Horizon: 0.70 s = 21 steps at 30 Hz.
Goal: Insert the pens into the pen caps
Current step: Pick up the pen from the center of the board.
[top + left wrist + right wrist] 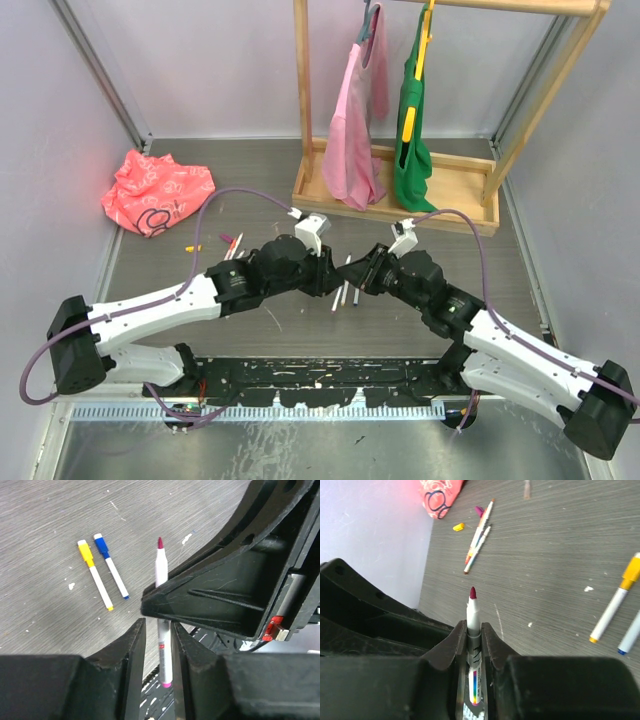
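Note:
An uncapped pen (472,611) with a white barrel and a dark pink tip sticks out of my right gripper (472,625), which is shut on its barrel. In the left wrist view the same pen (161,570) passes between my left gripper's (157,623) fingers, which stand slightly apart from it, with one right finger (210,605) crossing in front. Both grippers meet mid-table, the left gripper (328,276) and the right gripper (366,274). A yellow-capped pen (95,575) and a blue-capped pen (111,566) lie on the table. Loose pens (479,530), a yellow cap (458,527) and a purple cap (479,511) lie further off.
A crumpled red bag (157,190) lies at the back left. A wooden clothes rack (395,190) with pink and green garments stands at the back centre. Grey walls close off both sides of the table (260,170).

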Motion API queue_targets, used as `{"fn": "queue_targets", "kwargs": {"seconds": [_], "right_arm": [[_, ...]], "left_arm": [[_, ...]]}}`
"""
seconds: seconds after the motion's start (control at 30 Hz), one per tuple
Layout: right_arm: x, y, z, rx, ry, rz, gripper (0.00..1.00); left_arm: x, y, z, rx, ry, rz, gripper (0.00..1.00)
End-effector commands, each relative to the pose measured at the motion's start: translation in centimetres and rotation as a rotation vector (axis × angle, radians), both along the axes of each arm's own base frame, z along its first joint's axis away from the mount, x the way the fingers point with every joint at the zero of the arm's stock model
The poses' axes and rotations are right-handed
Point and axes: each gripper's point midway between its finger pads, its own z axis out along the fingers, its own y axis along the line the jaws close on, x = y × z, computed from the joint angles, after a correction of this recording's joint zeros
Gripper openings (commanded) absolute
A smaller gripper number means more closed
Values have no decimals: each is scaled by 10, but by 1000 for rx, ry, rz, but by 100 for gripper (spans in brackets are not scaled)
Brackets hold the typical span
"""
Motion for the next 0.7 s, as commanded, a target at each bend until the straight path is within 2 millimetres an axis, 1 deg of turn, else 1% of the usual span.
{"fn": "queue_targets", "kwargs": {"seconds": [0.0,0.03,0.1,0.17,0.27,0.43,0.5,0.53,0.67], "right_arm": [[6,-15,9,-54,-38,-68,3],[6,-19,7,-69,-39,-78,3],[6,-25,2,-94,-38,-98,3],[4,-29,-1,-110,-36,-104,2],[1,-33,-8,-131,-22,-102,2],[-4,-38,-15,-142,-8,-104,2],[-6,-41,-20,-147,-2,-105,2],[-6,-41,-22,-153,2,-103,2],[-12,-44,-31,-172,24,-89,2]], "left_arm": [[11,11,22,16,-91,44,30],[16,20,21,36,-104,76,32],[22,37,20,63,-120,128,41],[31,54,16,86,-122,174,45],[50,83,9,119,-97,259,45],[84,143,-7,158,-19,468,45],[98,172,-16,172,25,594,46],[101,183,-23,176,59,645,46],[118,218,-44,203,128,786,46]]}}
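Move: The magenta cap, the left hand's likely goal, lies about 29 cm to the left hand's left and 20 cm ahead, some 20 cm below. From the left hand, the loose pens lie 28 cm left and 13 cm ahead, and the small yellow cap 38 cm left and 16 cm ahead. The magenta cap lies roughly 29 cm left of the right hand and 18 cm ahead, about 19 cm below; the yellow marker lies 4 cm ahead and 2 cm right, the blue marker 4 cm ahead and 5 cm right. The dark-red-tipped pen stays pinched in the right fingers and is drawn about 5 cm right and down. The left fingers, already loosened around its lower end, open wider and leave it; that hand sweeps some 22 cm left and forward towards the magenta cap and loose pens, turning about 35 degrees counter-clockwise and sinking slightly late on. ##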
